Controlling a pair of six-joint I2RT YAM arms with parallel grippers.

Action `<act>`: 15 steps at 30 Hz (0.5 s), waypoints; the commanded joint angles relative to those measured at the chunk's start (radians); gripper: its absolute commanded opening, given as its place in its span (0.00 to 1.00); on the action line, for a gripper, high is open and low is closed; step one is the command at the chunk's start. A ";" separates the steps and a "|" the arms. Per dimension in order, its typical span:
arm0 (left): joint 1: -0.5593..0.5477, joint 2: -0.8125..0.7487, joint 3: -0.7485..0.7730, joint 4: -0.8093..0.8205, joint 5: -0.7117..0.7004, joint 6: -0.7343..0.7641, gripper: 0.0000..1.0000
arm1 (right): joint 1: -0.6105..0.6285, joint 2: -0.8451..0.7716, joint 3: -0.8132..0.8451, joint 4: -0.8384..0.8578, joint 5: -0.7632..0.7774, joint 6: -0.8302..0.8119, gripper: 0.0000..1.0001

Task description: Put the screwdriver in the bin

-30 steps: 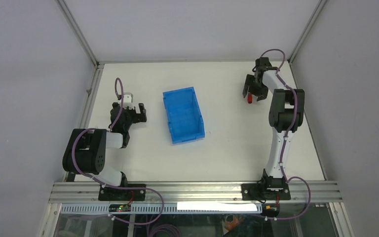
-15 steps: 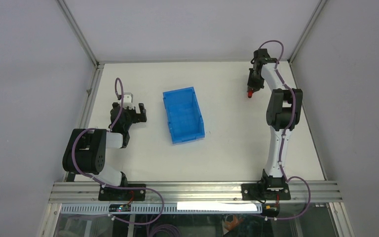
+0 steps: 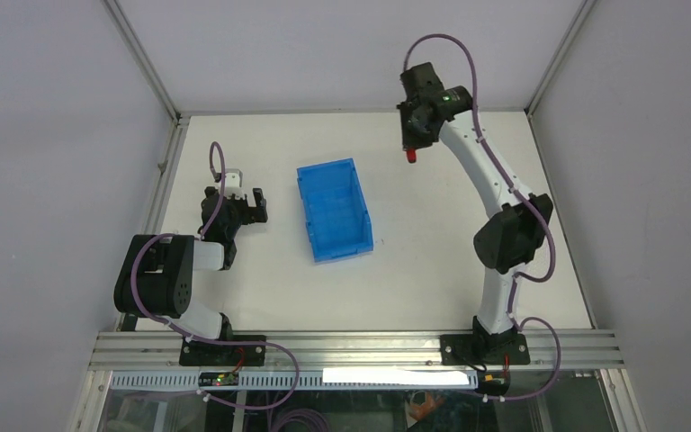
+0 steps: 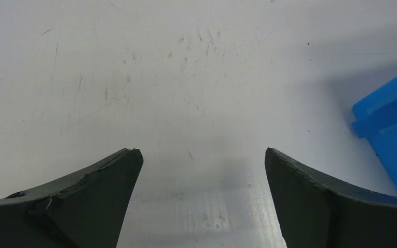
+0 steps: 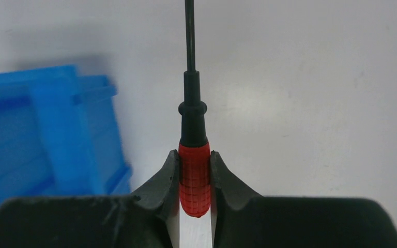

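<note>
My right gripper (image 5: 194,155) is shut on the red handle of the screwdriver (image 5: 194,175), whose black collar and thin shaft point away from the wrist camera. From above, that gripper (image 3: 411,148) hangs over the far middle of the table with the red screwdriver (image 3: 410,157) showing at its tip, up and to the right of the bin. The blue bin (image 3: 334,209) sits open-topped mid-table; its corner (image 5: 46,134) shows at the left of the right wrist view. My left gripper (image 3: 243,203) rests open left of the bin, nothing between its fingers (image 4: 103,196).
The white table (image 3: 432,261) is walled by a metal frame and grey panels on three sides. A corner of the bin (image 4: 393,129) reaches into the right edge of the left wrist view. The arm bases are bolted to the near rail (image 3: 351,346).
The right gripper closed on the screwdriver, lifted it off the table at the far right, and swung left toward the bin. The left arm has not moved.
</note>
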 commanded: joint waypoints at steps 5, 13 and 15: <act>-0.001 -0.034 -0.004 0.028 0.015 -0.021 0.99 | 0.325 -0.069 0.134 -0.016 0.026 0.031 0.00; -0.002 -0.035 -0.004 0.028 0.015 -0.021 0.99 | 0.475 -0.036 -0.044 0.159 0.084 0.122 0.00; -0.002 -0.034 -0.004 0.028 0.014 -0.021 0.99 | 0.497 -0.025 -0.111 0.214 0.079 0.138 0.00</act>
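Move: The right hand has the red screwdriver handle pinched, shaft pointing forward, high over the table. The blue bin it is being taken to has its middle some 21 cm to this hand's left, about 12 cm back and roughly 16 cm below; nothing else stands on the table near it. From the idle left hand, that bin lies about 27 cm to the right and some 6 cm back, close to level in height. Keeping its pinch on the screwdriver's handle, the right hand sweeps fast to its left, about 18 cm, drawing back some 10 cm as it goes, to come over the bin. It rises about 5 cm early on, then begins to sink, while the wrist swings some 20 degrees counter-clockwise. ##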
